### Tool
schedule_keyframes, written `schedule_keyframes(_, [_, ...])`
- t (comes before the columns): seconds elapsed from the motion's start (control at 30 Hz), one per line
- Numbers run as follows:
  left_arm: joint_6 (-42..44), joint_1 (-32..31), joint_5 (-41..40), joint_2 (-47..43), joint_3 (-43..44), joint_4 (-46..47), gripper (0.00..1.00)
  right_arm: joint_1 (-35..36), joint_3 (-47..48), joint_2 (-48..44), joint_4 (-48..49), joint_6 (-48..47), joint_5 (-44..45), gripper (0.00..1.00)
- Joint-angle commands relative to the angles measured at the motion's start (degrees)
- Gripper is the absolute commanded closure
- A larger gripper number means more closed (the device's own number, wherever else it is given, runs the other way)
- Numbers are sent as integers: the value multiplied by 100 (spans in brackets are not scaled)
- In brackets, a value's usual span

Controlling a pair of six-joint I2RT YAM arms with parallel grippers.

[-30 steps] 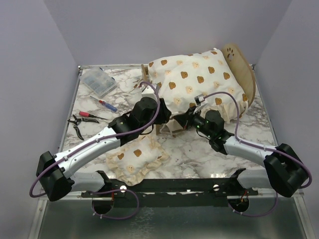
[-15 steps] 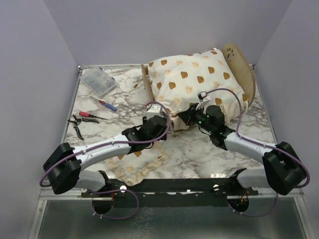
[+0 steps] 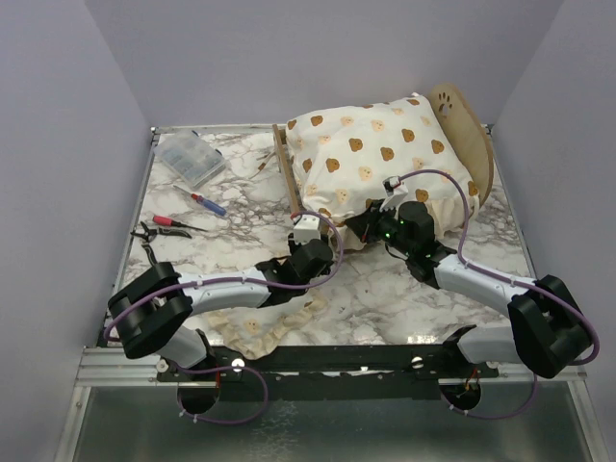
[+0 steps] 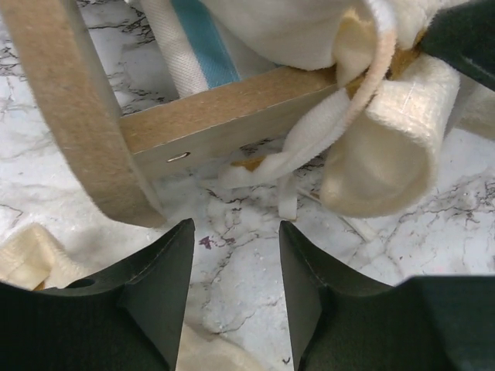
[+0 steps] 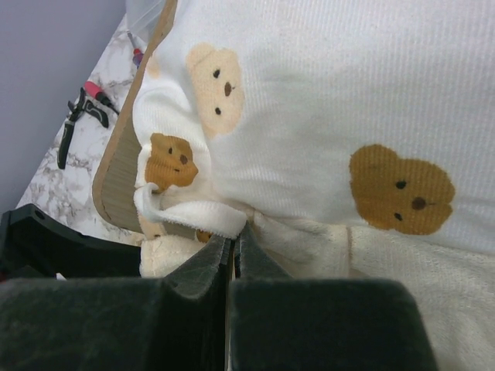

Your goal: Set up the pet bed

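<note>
The pet bed stands at the back right, its paw-print headboard [image 3: 460, 115] up and its low footboard [image 3: 287, 173] to the left. The bear-print cushion [image 3: 375, 154] lies piled on it, and its ruffle [image 4: 387, 147] spills over the near side rail [image 4: 232, 108]. The striped base [image 4: 203, 42] shows under it. My left gripper [image 3: 310, 243] hovers open over bare marble by the bed's near corner [image 4: 236, 228], holding nothing. My right gripper [image 3: 371, 226] is shut at the cushion's near edge [image 5: 234, 239], with a thin strip of ruffle pinched between the jaws.
The small bear-print pillow [image 3: 260, 313] lies near the front edge, partly under my left arm. A clear plastic parts box [image 3: 190, 159], a red-handled screwdriver [image 3: 207, 203] and pliers [image 3: 159, 231] sit at the back left. Walls close in both sides.
My left arm has dropped from over the footboard corner, now low by the bed's corner. My right gripper shifted slightly right with the ruffle.
</note>
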Motion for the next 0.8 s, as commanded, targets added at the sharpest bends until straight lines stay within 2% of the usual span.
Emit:
schedule_keyframes(0.0, [42,-86,-574,313,-200,953,52,-44,140,-38,-132,94,-41,99])
schedule_keyframes(0.2, [106,-91,-1044,691,-367,1664,55,-48,113,-53,-172,184,-119,99])
schedule_keyframes(0.53, [553,-83,-1295,1574,-120,2558,58,-52,111,-124,-325,211,-240,99])
schedule_keyframes(0.63, [627,-83,-1422,1795,-27,2662,66,-52,113,-124,-357,225,-265,99])
schedule_keyframes(0.77, [961,-83,-1408,1755,27,2682,94,-54,117,-183,-504,177,-246,99])
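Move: The loose end of the white tie lies about 4 cm ahead of the left hand, 1 cm to its right and 4 cm lower. The bed frame's near corner is roughly 6 cm ahead of this hand, 4 cm to its left and 3 cm down; the small cushion's middle is some 10 cm back, 14 cm left and 8 cm below. From the right hand, the tie end lies about 3 cm back, 6 cm left and 9 cm down. Down and forward, some 6 cm in all, the left hand eases in beside the frame's corner to the dangling tie end, its fingertips tipping up and swinging a little counter-clockwise. Its half-open fingers close mostly late on, to pinch the tie's tip just in front of the long rail. The right hand, still shut on the gathered tie fabric, keeps its hold almost in place. ##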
